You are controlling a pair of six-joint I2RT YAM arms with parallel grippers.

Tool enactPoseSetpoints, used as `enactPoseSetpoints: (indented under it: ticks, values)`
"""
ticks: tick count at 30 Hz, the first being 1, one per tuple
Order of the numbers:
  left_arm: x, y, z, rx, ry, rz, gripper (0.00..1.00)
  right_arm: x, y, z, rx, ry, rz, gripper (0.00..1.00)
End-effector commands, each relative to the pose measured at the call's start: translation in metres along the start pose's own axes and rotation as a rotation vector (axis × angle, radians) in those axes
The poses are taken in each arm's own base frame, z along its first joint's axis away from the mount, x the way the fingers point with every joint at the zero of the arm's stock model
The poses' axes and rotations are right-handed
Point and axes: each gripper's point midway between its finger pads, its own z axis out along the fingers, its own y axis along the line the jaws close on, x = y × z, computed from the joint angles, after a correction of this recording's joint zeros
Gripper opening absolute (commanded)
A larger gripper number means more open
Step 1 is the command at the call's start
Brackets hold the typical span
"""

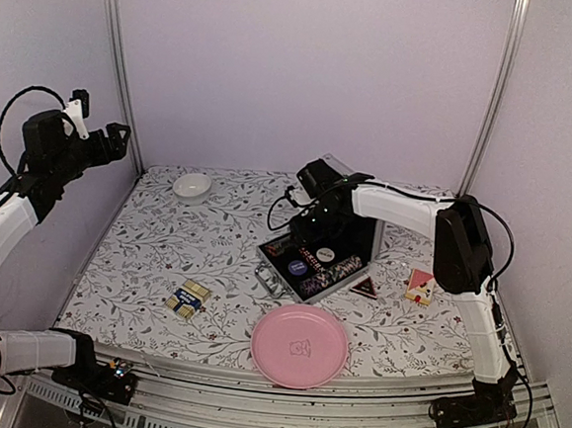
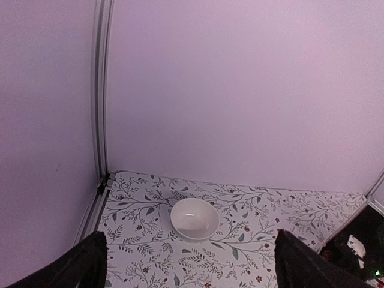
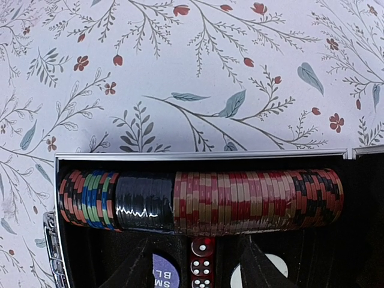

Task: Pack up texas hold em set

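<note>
The silver case [image 1: 273, 280] lies open at the table's centre, its black lid raised behind it. A row of poker chips [image 3: 240, 201] fills its far slot, with a black stack [image 3: 144, 201] among them. My right gripper [image 1: 312, 219] hangs over the case. In the right wrist view, red dice [image 3: 202, 264] stand in a slot between my right gripper's [image 3: 197, 240] parted fingers [image 3: 135, 270], with a gap on each side. A blue and yellow card deck [image 1: 188, 299] lies on the left and a red and white deck [image 1: 419, 285] on the right. My left gripper [image 1: 122, 137] is raised at the far left, open and empty.
A pink plate [image 1: 300, 346] sits at the near edge in front of the case. A white bowl [image 1: 192, 185] [image 2: 194, 219] stands at the back left, below my left gripper [image 2: 192, 264]. A small dark triangle [image 1: 364, 287] lies beside the case. Walls enclose the table.
</note>
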Motion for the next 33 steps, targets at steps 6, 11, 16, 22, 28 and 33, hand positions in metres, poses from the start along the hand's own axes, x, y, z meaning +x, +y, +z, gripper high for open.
enactPoseSetpoints:
  ticks: [6, 11, 16, 22, 28, 33]
  values:
    - [-0.001, 0.004, 0.002, -0.012, -0.002, 0.000, 0.97, -0.045, 0.028, -0.082, -0.106, -0.188, -0.054, 0.59]
    - [-0.001, 0.005, 0.002, -0.016, -0.001, 0.002, 0.97, -0.034, 0.059, -0.129, -0.128, -0.266, -0.160, 0.68]
    - [0.000, 0.006, 0.002, -0.020, -0.001, 0.001, 0.97, 0.002, 0.062, -0.173, -0.119, -0.316, -0.151, 0.73]
    - [-0.002, 0.008, 0.001, -0.031, -0.005, 0.003, 0.97, 0.090, 0.032, -0.186, -0.071, -0.253, 0.063, 0.80]
    - [-0.001, 0.010, 0.002, -0.044, -0.003, 0.009, 0.97, 0.157, -0.025, -0.177, 0.030, -0.191, 0.360, 0.80]
    - [0.000, 0.011, 0.002, -0.045, -0.001, 0.008, 0.97, 0.179, -0.079, -0.186, 0.137, -0.230, 0.589, 0.84]
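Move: The card deck lies about 30 cm to my right hand's right, 12 cm back and 5 cm lower. On the way, the black triangle lies flat some 16 cm right and 13 cm back, 6 cm below me. The case's raised lid stands about 12 cm to my right and 3 cm ahead; the open case's middle is 5 cm back and 2 cm right, just beneath. From my left hand the deck is roughly 75 cm right, 6 cm back, 35 cm down. My empty right hand leaves the dice row, rising about 14 cm and drawing back some 16 cm out of the case and clear of the lid. I then swing right about 18 cm towards the card deck and the black triangle, sinking some 9 cm on the way, while the wrist turns about 20 degrees clockwise and the fingers spread from half open to wide. I touch nothing by the end. ##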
